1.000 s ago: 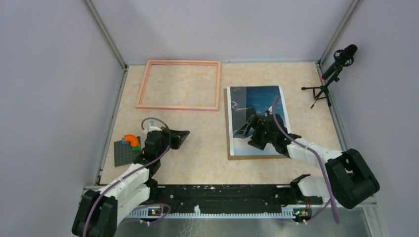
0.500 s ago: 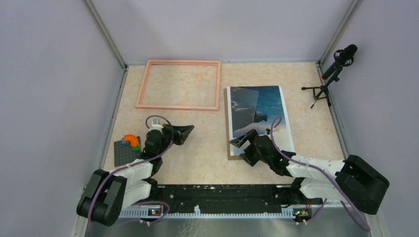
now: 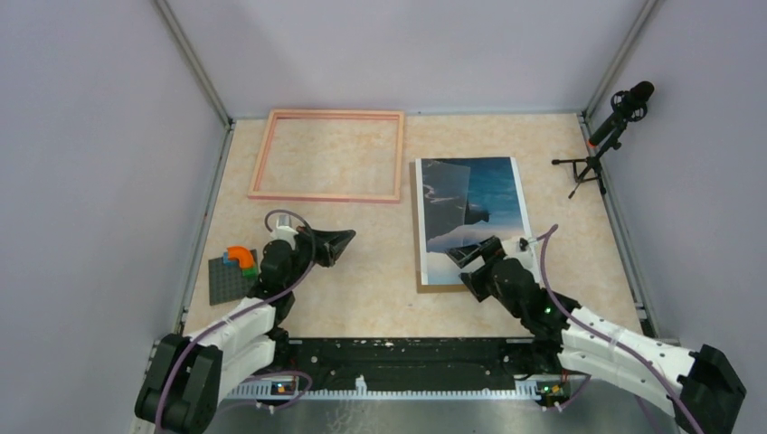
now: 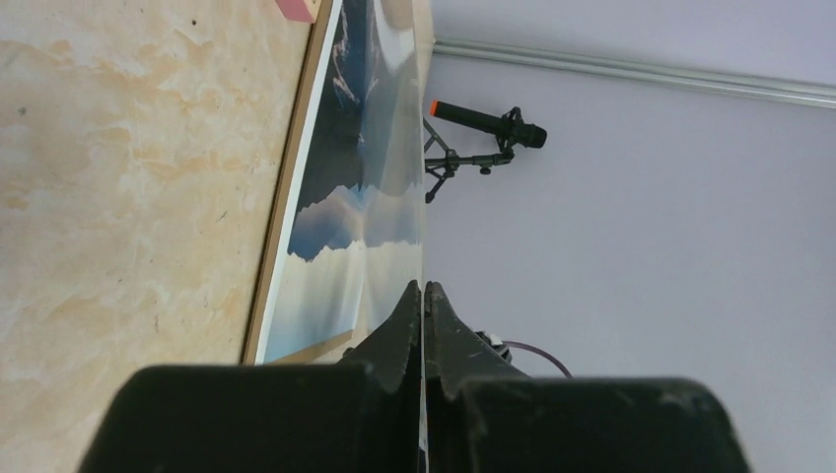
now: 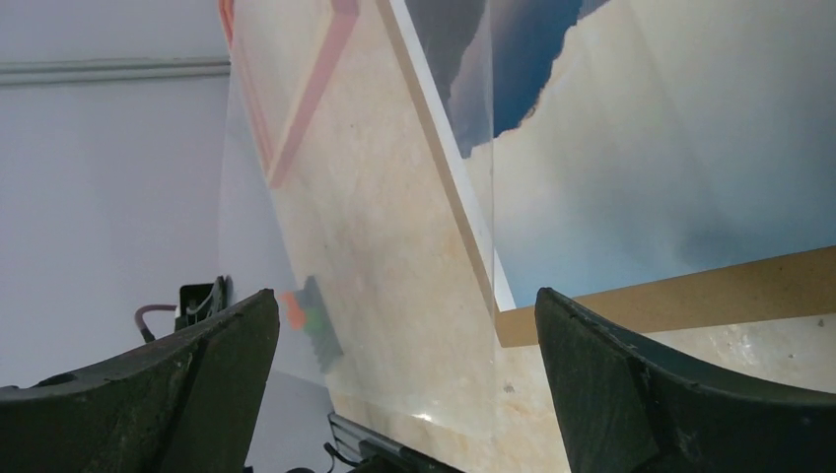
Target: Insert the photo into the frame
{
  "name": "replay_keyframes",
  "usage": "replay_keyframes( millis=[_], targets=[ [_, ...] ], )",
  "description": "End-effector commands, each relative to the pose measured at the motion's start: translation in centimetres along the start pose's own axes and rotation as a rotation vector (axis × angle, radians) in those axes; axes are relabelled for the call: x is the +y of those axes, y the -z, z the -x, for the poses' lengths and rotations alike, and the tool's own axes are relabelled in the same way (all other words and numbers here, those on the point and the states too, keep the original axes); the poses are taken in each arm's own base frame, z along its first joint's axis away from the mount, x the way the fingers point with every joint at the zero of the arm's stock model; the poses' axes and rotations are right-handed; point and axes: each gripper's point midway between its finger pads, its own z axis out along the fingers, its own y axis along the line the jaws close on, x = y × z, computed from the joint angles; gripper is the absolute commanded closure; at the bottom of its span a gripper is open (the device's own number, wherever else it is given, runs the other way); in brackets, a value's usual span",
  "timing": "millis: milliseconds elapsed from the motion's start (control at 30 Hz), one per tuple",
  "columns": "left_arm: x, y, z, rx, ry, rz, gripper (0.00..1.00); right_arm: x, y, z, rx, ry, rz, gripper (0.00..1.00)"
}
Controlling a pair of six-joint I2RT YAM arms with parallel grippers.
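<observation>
The photo (image 3: 493, 190), blue sky with white clouds, lies flat on a brown backing board (image 3: 434, 287) right of centre. A clear sheet seems to cover its left part. The pinkish frame (image 3: 326, 195) lies empty at the back left, apart from the photo. My right gripper (image 3: 467, 271) is open at the photo's near edge, with nothing between its fingers. The right wrist view shows that gripper (image 5: 404, 296) low over the table, facing the photo (image 5: 670, 177), the board (image 5: 690, 291) and the frame (image 5: 315, 89). My left gripper (image 3: 339, 242) is shut on the edge of the clear sheet, left of the photo (image 4: 345, 197).
A microphone on a small tripod (image 3: 610, 127) stands at the back right corner. A grey studded plate with coloured bricks (image 3: 231, 276) sits near the left wall. Purple walls enclose the table on three sides.
My right arm has drawn back from over the photo towards the near edge, its gripper still open. The left gripper has shifted slightly right.
</observation>
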Motion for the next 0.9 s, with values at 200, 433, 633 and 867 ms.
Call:
replay_keyframes(
  millis=[200, 433, 633, 867],
  targets=[
    [-1.9, -0.4, 1.2, -0.009, 0.008, -0.035, 1.0, 2.5, 0.2, -2.3, 0.12, 0.2, -0.016, 0.01],
    [-2.9, -0.7, 0.5, 0.05, 0.054, -0.08, 1.0, 5.4, -0.2, -4.1, 0.09, -0.009, 0.076, 0.01],
    [-3.4, -0.6, 0.3, 0.057, 0.049, -0.092, 1.0, 6.1, -0.6, -4.0, 0.034, -0.224, 0.139, 0.06],
    [-3.5, -0.6, 0.1, 0.072, 0.039, -0.077, 1.0, 6.4, -0.6, -2.3, -0.11, -0.34, 0.196, 0.35]
  ],
)
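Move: The right hand's open fingers are at the near right corner of the clear sheet, which lies about 2 cm to their left, 1 cm ahead and 1 cm above. Below, the photo's middle is some 19 cm ahead, 8 cm to the right and 9 cm down; the empty frame lies 41 cm ahead and 34 cm left. For the left hand, already gripping the sheet, that corner is about 25 cm right, 5 cm back and 4 cm lower. Leftward by about 6 cm and, in the second half, 2 cm up, the right hand works its open fingers farther over the sheet's near right edge, one above and one below. It first rolls its left side down a little, then back up to finish some 10 degrees higher; the fingers begin to close, still well apart. The left hand keeps its shut grip, wavering by only a centimetre or so. ##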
